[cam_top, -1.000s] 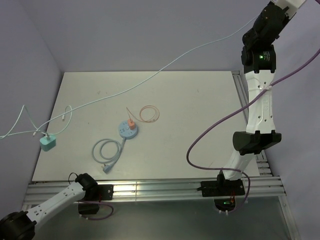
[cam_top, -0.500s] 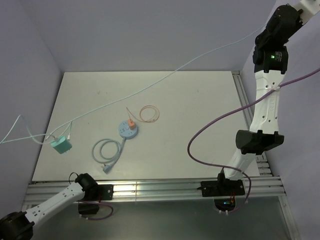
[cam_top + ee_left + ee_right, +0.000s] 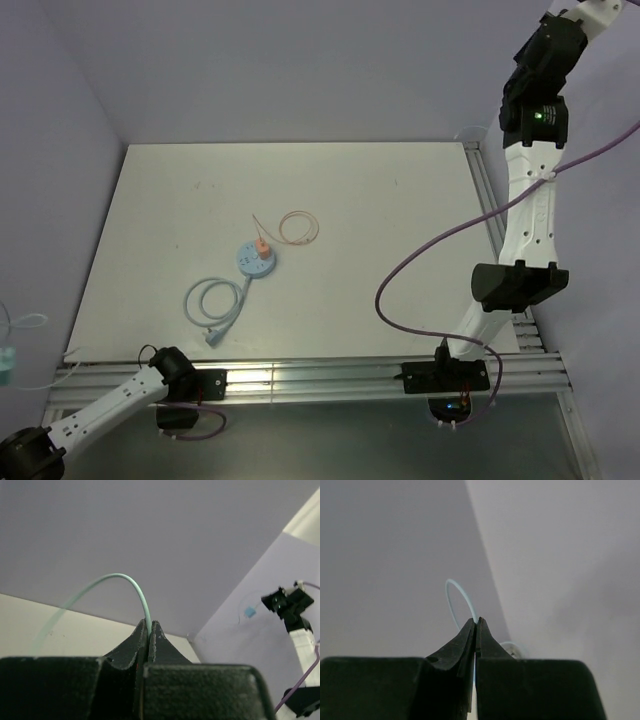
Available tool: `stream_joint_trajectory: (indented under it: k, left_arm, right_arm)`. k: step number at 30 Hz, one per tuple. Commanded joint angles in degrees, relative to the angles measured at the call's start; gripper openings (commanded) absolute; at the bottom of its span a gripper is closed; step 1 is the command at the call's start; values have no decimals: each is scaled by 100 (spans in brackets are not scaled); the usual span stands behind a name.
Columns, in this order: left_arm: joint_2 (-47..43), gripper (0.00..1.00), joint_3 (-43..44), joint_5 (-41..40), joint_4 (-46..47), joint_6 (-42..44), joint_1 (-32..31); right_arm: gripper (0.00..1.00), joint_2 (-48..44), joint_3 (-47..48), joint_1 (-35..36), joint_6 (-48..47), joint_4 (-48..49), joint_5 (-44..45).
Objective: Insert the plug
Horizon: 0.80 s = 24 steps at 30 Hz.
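A round blue socket hub [image 3: 253, 260] lies mid-table with a small orange plug [image 3: 260, 245] standing in it and a thin orange wire loop [image 3: 298, 227] beside it. The hub's pale blue cord [image 3: 210, 298] coils to the front and ends in a plug [image 3: 212, 337]. A teal adapter [image 3: 5, 365] hangs off the table at the far left edge. My left gripper [image 3: 150, 624] is shut on a thin pale green cable [image 3: 135, 582]. My right gripper [image 3: 476, 621] is shut on a thin pale blue cable [image 3: 451, 592], held high against the wall. Only the right gripper shows in the top view.
The right arm [image 3: 530, 170] stands raised along the table's right side, with a purple cable [image 3: 420, 265] looping over the right part of the table. The left arm [image 3: 110, 400] lies low past the front left corner. Walls close the back and sides.
The long pale cable that stretched across the table has left the top view. The teal adapter has been dragged left off the table. The right arm's upper end shifted slightly.
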Motion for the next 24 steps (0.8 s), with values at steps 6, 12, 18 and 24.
stream_joint_trajectory:
  k: [6,12,18,24]
  left_arm:
    - [1123,0,-1676,1050,1848,-340,-209]
    - [2487,0,-1923,1515,2736,-279,-271]
    - [3646,0,-2098,2596,3719,-489,-262]
    - [4850,0,-2275,3405,4503,-744,-174]
  right_arm:
    - [0,-943,-713,1079,-133,475,-1134]
    - [0,-1646,-1249,1581,95,186,-1494]
    - [0,-2559,-2171,2117,429,194,-1460]
    - [0,-3307,-2489,2259,386,-236,-1003]
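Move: The round blue socket, the orange plug still in it, lies about 33 cm ahead of the left hand, 25 cm to its right and some 52 cm below. The grey cable coil is about 21 cm ahead of that hand and 13 cm right; the orange cable coil about 44 cm ahead and 38 cm right. From the right hand the socket is some 64 cm left and 10 cm back, about 53 cm below. Both shut hands keep their pinch on their cables as they swing inward, high over the table. The left carries its green cable right by nearly 40 cm, also well forward and in the later half down, tipping fingers down and turning clockwise. The right sweeps left about 18 cm, then back about 13 cm, turning counter-clockwise. ##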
